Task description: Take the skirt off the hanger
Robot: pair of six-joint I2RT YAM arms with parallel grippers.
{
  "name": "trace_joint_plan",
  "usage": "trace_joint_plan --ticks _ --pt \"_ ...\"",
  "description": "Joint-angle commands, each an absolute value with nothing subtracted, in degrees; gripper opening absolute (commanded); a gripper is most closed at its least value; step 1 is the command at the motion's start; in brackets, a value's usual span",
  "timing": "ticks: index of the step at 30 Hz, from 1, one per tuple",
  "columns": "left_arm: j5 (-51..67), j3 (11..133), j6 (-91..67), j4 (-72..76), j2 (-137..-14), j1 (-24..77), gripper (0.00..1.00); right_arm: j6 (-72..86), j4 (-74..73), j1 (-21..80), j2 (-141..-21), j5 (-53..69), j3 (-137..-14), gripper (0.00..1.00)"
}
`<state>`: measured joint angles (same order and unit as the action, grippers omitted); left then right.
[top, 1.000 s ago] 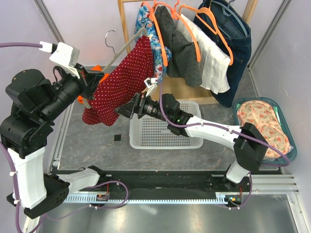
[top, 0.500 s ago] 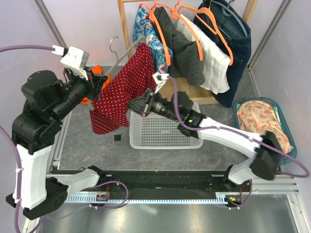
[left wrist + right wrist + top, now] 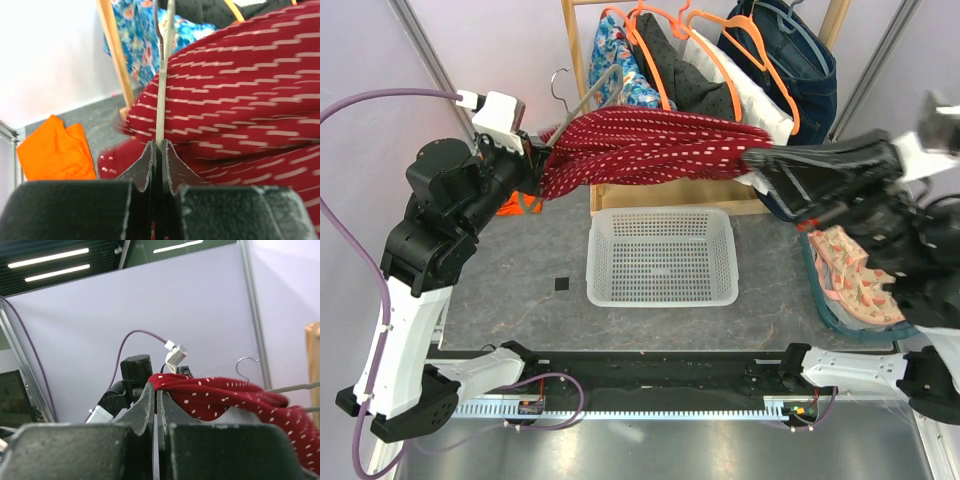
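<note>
The red skirt with white dots is stretched in a nearly level band above the table. Its left end is bunched at my left gripper and its right end is at my right gripper. The grey hanger slants up from the left gripper, its hook near the rack. In the left wrist view the left gripper is shut on the hanger's thin grey bar, with the skirt just behind it. In the right wrist view the right gripper is shut on the skirt's edge.
A white basket sits on the table below the skirt. A wooden rack behind holds several garments on orange hangers. A teal tray of patterned cloth lies at the right. An orange cloth lies at the left.
My right gripper shut on the skirt, then the arm swung up and far to the right, pulling the skirt out into a taut band. My left gripper sank slightly with the hanger.
</note>
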<state>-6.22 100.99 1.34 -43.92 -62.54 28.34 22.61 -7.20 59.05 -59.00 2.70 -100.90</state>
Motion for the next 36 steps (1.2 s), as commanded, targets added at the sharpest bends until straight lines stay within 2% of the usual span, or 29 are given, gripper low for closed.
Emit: trace_joint_plan --ticks 1,13,23,36 --pt "-11.25 100.63 4.13 -39.46 -62.40 27.86 0.02 18.46 -12.21 59.50 -57.57 0.35 -101.78 0.00" --pt "-11.95 100.72 4.75 -39.11 -62.22 27.86 0.02 16.87 -18.02 59.50 -58.27 -3.78 -105.65 0.00" --pt "-10.37 108.88 4.57 -39.11 -67.23 27.86 0.02 14.94 -20.30 59.50 -61.26 -7.90 -105.55 0.00" --pt "-12.30 114.61 5.98 -35.95 -73.56 27.86 0.02 10.90 -25.13 59.50 -69.77 -10.98 -114.15 0.00"
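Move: The red dotted skirt stretches between the hands, its right end pinched in the right fingers and its left part still in among the bars of the hanger the left hand grips. Its middle lies about 13 cm right of the left hand, 6 cm nearer the base and 8 cm higher; the floral garment stands some 23 cm ahead of that hand, 14 cm right and 3 cm lower. From the right hand, the white basket sits roughly 15 cm ahead, 2 cm left and 68 cm below. The skirt, still pinched, gets a last short tug of about 2.5 cm to the right; then the right hand turns round and carries it forward, down and left, about 7 cm forward and down, towards the basket, its fingers tipping down and swinging clockwise, some 25 degrees in all. The left hand keeps hold of the hanger and eases it forward and up, by about 4 cm each way. ##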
